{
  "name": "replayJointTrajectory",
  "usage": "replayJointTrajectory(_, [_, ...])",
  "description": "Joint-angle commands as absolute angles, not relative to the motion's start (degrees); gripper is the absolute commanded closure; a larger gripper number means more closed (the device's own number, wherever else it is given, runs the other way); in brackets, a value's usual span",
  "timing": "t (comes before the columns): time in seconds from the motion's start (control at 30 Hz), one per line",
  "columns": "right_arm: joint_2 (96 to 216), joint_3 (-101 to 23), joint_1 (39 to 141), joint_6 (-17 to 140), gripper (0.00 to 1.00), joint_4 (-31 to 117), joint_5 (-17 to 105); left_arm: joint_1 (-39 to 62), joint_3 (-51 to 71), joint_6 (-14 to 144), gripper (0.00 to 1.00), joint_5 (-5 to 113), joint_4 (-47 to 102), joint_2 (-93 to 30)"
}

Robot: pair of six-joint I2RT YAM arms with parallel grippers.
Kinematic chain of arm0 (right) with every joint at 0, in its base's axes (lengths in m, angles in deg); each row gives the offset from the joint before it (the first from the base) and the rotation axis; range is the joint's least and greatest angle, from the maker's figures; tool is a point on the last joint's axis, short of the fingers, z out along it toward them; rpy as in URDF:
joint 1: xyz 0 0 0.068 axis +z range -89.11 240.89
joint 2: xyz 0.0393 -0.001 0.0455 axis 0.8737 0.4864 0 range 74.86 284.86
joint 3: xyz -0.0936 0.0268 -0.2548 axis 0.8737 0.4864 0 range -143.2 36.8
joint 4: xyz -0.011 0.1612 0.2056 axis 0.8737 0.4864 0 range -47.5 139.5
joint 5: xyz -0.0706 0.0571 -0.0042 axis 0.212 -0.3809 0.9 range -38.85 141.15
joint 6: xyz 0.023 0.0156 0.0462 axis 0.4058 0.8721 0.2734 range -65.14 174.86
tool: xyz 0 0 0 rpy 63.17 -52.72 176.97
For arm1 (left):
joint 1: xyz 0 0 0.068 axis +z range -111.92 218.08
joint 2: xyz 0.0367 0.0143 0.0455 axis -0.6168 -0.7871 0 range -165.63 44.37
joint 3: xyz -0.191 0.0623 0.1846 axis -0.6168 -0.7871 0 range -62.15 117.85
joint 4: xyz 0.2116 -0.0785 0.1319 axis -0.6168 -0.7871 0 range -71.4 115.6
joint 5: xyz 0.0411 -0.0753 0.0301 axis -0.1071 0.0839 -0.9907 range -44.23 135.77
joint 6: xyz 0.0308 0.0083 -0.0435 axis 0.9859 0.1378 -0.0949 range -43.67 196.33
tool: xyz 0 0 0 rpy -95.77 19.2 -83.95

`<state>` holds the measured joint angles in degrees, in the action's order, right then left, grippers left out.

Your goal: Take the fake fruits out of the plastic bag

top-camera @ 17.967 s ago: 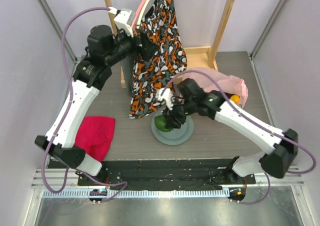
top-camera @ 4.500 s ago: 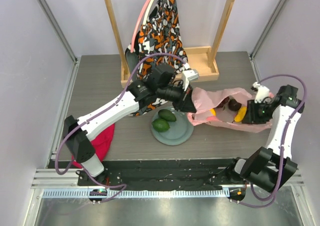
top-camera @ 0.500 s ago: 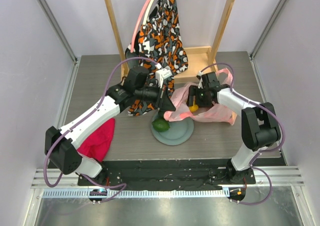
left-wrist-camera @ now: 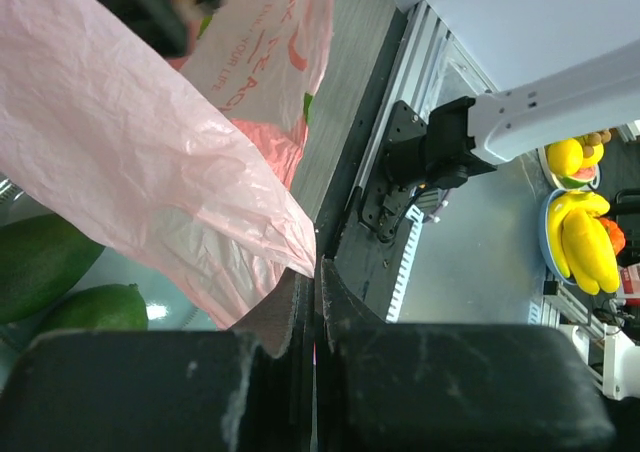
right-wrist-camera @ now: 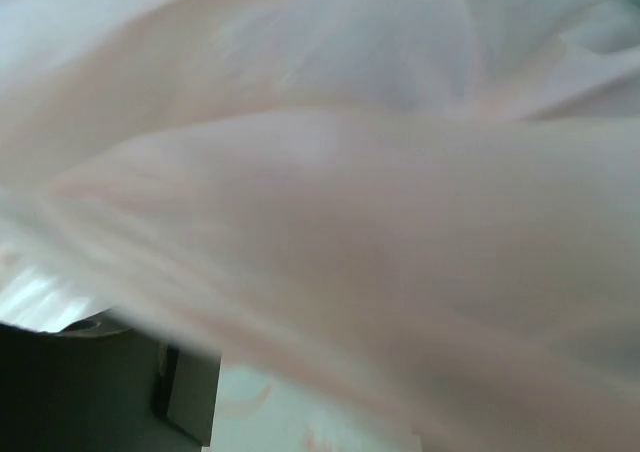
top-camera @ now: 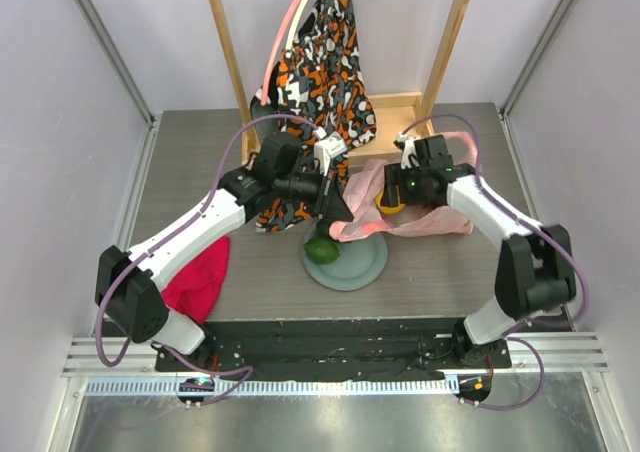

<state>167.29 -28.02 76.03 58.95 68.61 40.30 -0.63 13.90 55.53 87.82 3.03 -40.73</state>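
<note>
The pink plastic bag (top-camera: 425, 219) lies right of the plate, its left edge lifted by my left gripper (top-camera: 336, 209). In the left wrist view that gripper (left-wrist-camera: 316, 277) is shut on a pinch of the bag (left-wrist-camera: 150, 162). Two green fake fruits (left-wrist-camera: 40, 257) (left-wrist-camera: 95, 307) lie on the plate below; from above only one green fruit (top-camera: 320, 250) shows. My right gripper (top-camera: 393, 192) is at the bag's mouth, right over a yellow fruit (top-camera: 389, 206). Blurred pink plastic (right-wrist-camera: 330, 172) fills the right wrist view and hides the jaws. Whether they hold the yellow fruit I cannot tell.
The grey-green plate (top-camera: 362, 265) sits front centre. A patterned garment (top-camera: 315, 62) hangs from a wooden rack (top-camera: 405, 122) at the back. A red cloth (top-camera: 195, 277) lies at the front left.
Since 4.5 s ago my right arm has swung from the far right into the bag's mouth. In the last half second it shifted slightly back and right; the left gripper still pinches the bag.
</note>
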Motion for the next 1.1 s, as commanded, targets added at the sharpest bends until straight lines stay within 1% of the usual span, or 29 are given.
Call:
replayJointTrajectory(0.0, [152.5,-29.7,75.7,49.8,0.99,74.0,35.5,0.2,16.2,55.1,1.00,87.4,6.5,-42.5])
replayJointTrajectory(0.1, [145.1,-27.9,75.7,47.7,0.99,76.5,35.5,0.2,17.8,55.4,1.00,87.3,6.7,-44.7])
replayJointTrajectory(0.23, [140.2,-27.9,75.7,46.2,0.99,80.4,33.7,0.3,20.7,55.6,1.00,86.8,6.9,-47.8])
replayJointTrajectory(0.37, [136.6,-31.2,75.7,43.9,0.99,82.1,31.7,1.8,26.5,55.8,1.00,85.8,6.2,-51.6])
replayJointTrajectory(0.47, [134.5,-33.1,75.7,41.8,0.99,83.5,21.6,4.5,29.6,55.3,1.00,84.7,7.0,-54.5])
replayJointTrajectory(0.53, [133.8,-32.9,77.5,40.4,0.99,83.9,15.9,6.5,33.3,55.4,0.99,84.7,7.3,-57.2])
replayJointTrajectory(0.57, [134.1,-32.6,78.5,39.7,0.99,84.2,15.2,7.1,34.9,55.6,1.00,84.9,7.4,-58.4])
replayJointTrajectory(0.6, [134.4,-32.3,82.0,37.7,0.99,84.7,14.9,7.9,37.3,55.8,1.00,85.1,7.3,-59.4])
replayJointTrajectory(0.7, [135.7,-29.6,87.4,34.3,0.99,83.9,17.3,8.1,39.3,56.3,1.00,86.1,7.7,-61.8])
replayJointTrajectory(0.73, [136.3,-28.7,90.6,31.9,0.99,82.6,18.3,8.1,39.4,55.6,1.00,86.5,8.1,-62.4])
replayJointTrajectory(0.83, [139.1,-24.7,95.8,28.8,0.99,77.4,27.7,8.1,38.6,53.7,1.00,87.0,9.6,-62.6])
replayJointTrajectory(0.97, [142.0,-18.5,96.6,28.0,0.99,66.6,39.3,8.0,36.8,53.4,1.00,86.9,10.2,-59.9])
replayJointTrajectory(1.0, [142.8,-16.4,96.7,27.9,0.99,64.6,44.7,8.1,36.4,53.6,1.00,86.8,10.0,-59.3])
replayJointTrajectory(1.07, [145.2,-15.2,96.7,26.8,0.99,60.7,47.1,8.0,34.9,54.0,1.00,86.8,9.8,-58.0])
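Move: From the right hand, already gripping the yellow fruit inside the bag, the plate lies about 13 cm back, 12 cm left and 6 cm below. One green fruit is 12 cm back and 17 cm left, the other 7 cm back and 15 cm left, both about 4 cm below. The left hand holds the bag's edge: the rack base is some 30 cm straight ahead, 20 cm down, the yellow fruit 9 cm ahead, 12 cm right, 16 cm below. Up fast by some 15 cm and back, the right hand draws the still-gripped yellow fruit out of the bag, then swings back and left towards the plate, turning about 45 degrees counter-clockwise, and sinks about 10 cm over it. The left hand, keeping its pinch, first dips slightly, then carries the bag's edge about 15 cm forward towards the rack base. ##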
